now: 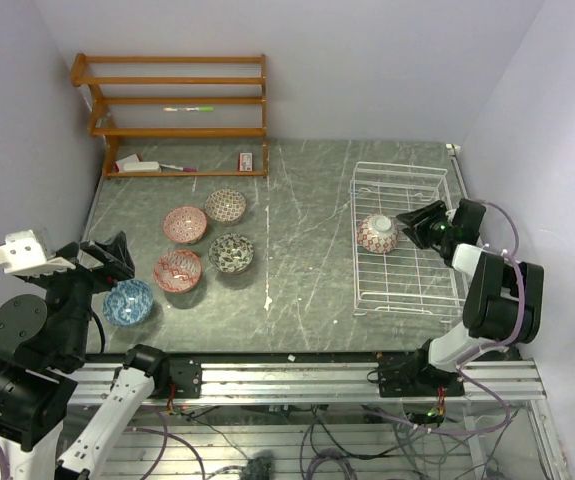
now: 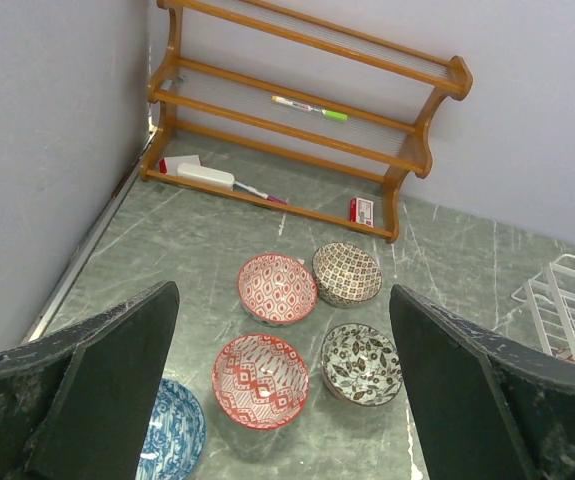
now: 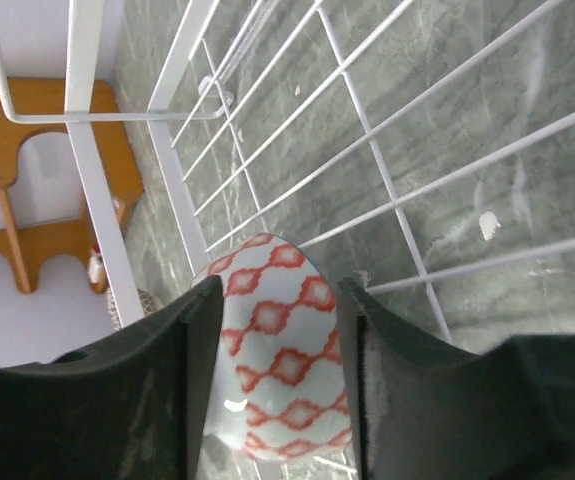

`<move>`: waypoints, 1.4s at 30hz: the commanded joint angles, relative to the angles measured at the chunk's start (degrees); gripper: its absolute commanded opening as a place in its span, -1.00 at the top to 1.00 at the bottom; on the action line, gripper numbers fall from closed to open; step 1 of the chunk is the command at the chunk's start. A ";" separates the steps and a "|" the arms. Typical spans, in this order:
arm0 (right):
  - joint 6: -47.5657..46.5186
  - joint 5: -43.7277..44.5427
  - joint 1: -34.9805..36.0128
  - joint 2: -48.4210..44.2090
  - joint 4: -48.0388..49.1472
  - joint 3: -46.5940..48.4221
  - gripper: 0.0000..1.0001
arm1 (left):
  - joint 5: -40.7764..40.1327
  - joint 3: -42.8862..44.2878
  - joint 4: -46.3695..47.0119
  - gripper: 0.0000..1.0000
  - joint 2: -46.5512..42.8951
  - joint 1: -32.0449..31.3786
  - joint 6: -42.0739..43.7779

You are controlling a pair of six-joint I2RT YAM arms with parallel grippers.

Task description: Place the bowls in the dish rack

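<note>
Five bowls stand upright at the left of the table: pink-red (image 1: 184,224), brown (image 1: 225,206), grey-black (image 1: 231,253), red (image 1: 177,270) and blue (image 1: 128,301). My left gripper (image 1: 117,255) is open and empty, raised above the blue bowl; its wrist view shows the pink-red (image 2: 277,288), brown (image 2: 347,273), grey-black (image 2: 361,363), red (image 2: 260,380) and blue (image 2: 172,435) bowls below. My right gripper (image 1: 405,226) is letting go of a sixth bowl (image 1: 377,234), pale with red diamonds (image 3: 287,370), on its edge inside the white wire dish rack (image 1: 407,165), at its left side.
An orange-brown wooden shelf (image 1: 172,110) stands at the back left with a green marker (image 1: 189,108), a white eraser (image 1: 139,163) and a small red box (image 1: 246,160). Purple walls close in on the left, back and right. The rack wires (image 3: 87,180) surround my right gripper (image 3: 279,285).
</note>
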 commanded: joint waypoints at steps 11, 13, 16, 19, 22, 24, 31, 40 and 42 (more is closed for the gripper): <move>-20.97 23.68 14.16 -8.21 -24.97 17.00 -0.35 | 0.42 -0.40 1.29 -0.95 -0.44 -0.06 0.33; -22.43 27.36 16.64 -7.19 -26.15 19.15 -0.36 | 0.17 -0.07 0.91 -0.95 -0.46 -0.06 0.39; -24.38 30.54 18.77 -4.73 -28.25 21.77 -0.36 | -0.31 0.18 0.18 -0.95 -0.79 -0.06 0.41; -26.16 34.51 20.25 -2.66 -29.97 23.46 -0.36 | -0.72 -0.04 -0.20 -0.95 -1.44 -0.06 0.63; -27.68 36.64 21.29 -0.85 -30.30 24.30 -0.36 | -0.79 -0.42 -0.32 -0.95 -1.91 -0.06 0.95; -28.23 36.88 21.68 0.72 -30.83 25.20 -0.36 | -0.77 -0.60 -0.47 -0.95 -1.95 -0.06 1.28; -29.39 39.58 23.80 1.94 -31.38 25.11 -0.35 | -1.24 -1.60 -0.94 -0.95 -2.60 -0.06 1.73; -30.04 41.43 25.28 0.85 -34.13 21.91 -0.35 | -1.00 -1.75 -1.42 -0.95 -3.13 -0.04 1.87; -30.01 41.07 25.37 -0.48 -34.95 20.58 -0.35 | -0.90 -1.57 -1.54 -0.95 -3.10 -0.06 1.94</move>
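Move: The upturned red-and-white bowl lies in the dish rack about 6 cm left of the right hand, 4 cm back and some 3 cm below it. The rack's left side is roughly 12 cm left and 4 cm back, its far rim some 12 cm straight ahead. From the left hand that bowl is about 57 cm right, 21 cm ahead and 35 cm below. Right hand rises about 9 cm, swings left, sinks by the bowl's far edge, rolling left-side-down 45 degrees, fingers opening. ##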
